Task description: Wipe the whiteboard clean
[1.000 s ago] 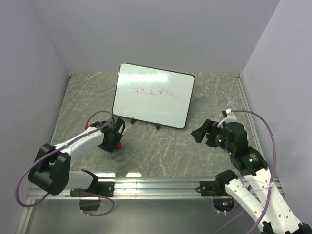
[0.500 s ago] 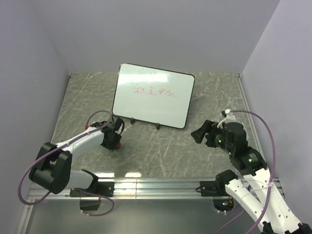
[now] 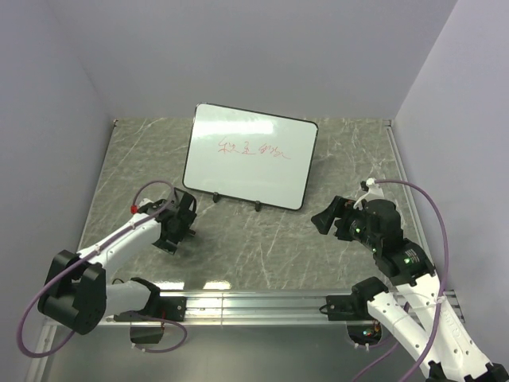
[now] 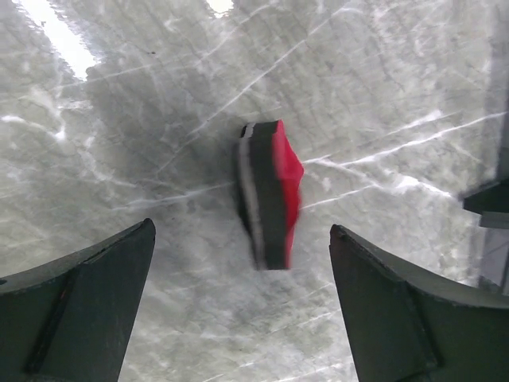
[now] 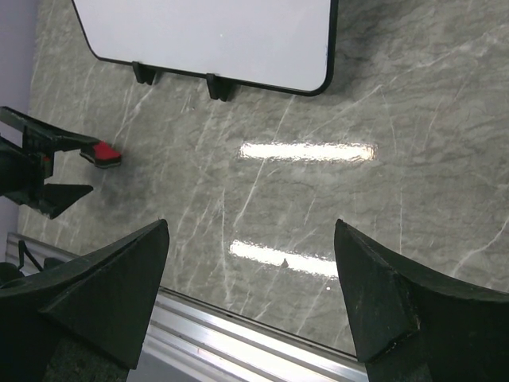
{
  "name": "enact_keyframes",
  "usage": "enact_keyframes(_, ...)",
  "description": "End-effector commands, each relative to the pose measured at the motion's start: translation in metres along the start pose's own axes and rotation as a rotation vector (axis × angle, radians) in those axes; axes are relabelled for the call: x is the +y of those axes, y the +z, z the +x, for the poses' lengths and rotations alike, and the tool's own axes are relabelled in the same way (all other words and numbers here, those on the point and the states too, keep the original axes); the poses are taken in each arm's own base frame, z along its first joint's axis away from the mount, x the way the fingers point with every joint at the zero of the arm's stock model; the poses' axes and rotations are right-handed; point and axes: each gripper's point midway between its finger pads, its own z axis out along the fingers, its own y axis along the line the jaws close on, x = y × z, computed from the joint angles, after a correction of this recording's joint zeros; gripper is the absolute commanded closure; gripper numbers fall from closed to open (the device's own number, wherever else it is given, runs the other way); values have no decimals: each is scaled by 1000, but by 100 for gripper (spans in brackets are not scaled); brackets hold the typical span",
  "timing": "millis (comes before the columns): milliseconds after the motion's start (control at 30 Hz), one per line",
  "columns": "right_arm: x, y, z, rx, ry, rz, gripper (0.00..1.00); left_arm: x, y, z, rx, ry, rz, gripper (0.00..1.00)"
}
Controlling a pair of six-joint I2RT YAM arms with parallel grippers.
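Note:
The whiteboard (image 3: 250,163) stands tilted at the back middle of the table, with red writing (image 3: 254,150) on it. Its lower part shows in the right wrist view (image 5: 215,32). The red-and-black eraser block (image 4: 269,193) lies on the marble table, just ahead of and between the open jaws of my left gripper (image 4: 241,231). In the top view my left gripper (image 3: 175,223) hangs over the eraser, left of the board's front. The right wrist view shows the eraser (image 5: 102,153) beside the left gripper (image 5: 40,171). My right gripper (image 3: 326,216) is open and empty, right of the board.
An aluminium rail (image 3: 254,302) runs along the near table edge and shows in the right wrist view (image 5: 238,342). Pale walls close the left, back and right sides. The board's black feet (image 5: 215,86) rest on the table.
My left arm has swung left and its gripper has shifted a little left, now covering the eraser in the top view. The right arm and the board have not moved.

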Motion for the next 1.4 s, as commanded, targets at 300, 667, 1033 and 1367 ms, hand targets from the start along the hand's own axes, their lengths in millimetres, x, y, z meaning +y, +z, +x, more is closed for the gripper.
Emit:
enact_keyframes(300, 1, 5, 3, 5, -3, -13, 10, -15, -19, -22, -66, -25, 40, 13)
enact_keyframes(667, -1, 5, 5, 12, 0, -6, 11, -3, 5, -7, -11, 24, -84, 16)
enact_keyframes(1033, -4, 5, 5, 4, 7, 10, 12, 1, 18, -12, -5, 29, -76, 48)
enact_keyframes(1367, -6, 7, 4, -5, 19, 23, 12, 2, 24, -5, 34, 59, -86, 47)
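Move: The eraser, tipped up on its long side with the red back facing outward, lies under the left hand's open fingers, about 2 cm ahead, 1 cm left and 3 cm below. The near board clip stands some 12 cm ahead and 7 cm right of that hand, the whiteboard's middle roughly 27 cm ahead and 18 cm right, both about 3 cm lower. From the idle right hand the eraser is about 35 cm left, 5 cm ahead and 18 cm below. The left hand, its fingers nearly wide open and still pointing mostly down, first lifts about 1.5 cm over the eraser, then turns and sinks some 3.5 cm, drifting slightly left, to set one finger on the eraser's near side and one on its far side. As it goes down the wrist tips about 5 degrees steeper and the fingers narrow to roughly half open, the near fingertip coming up against the eraser's edge while the far one still stands clear. ##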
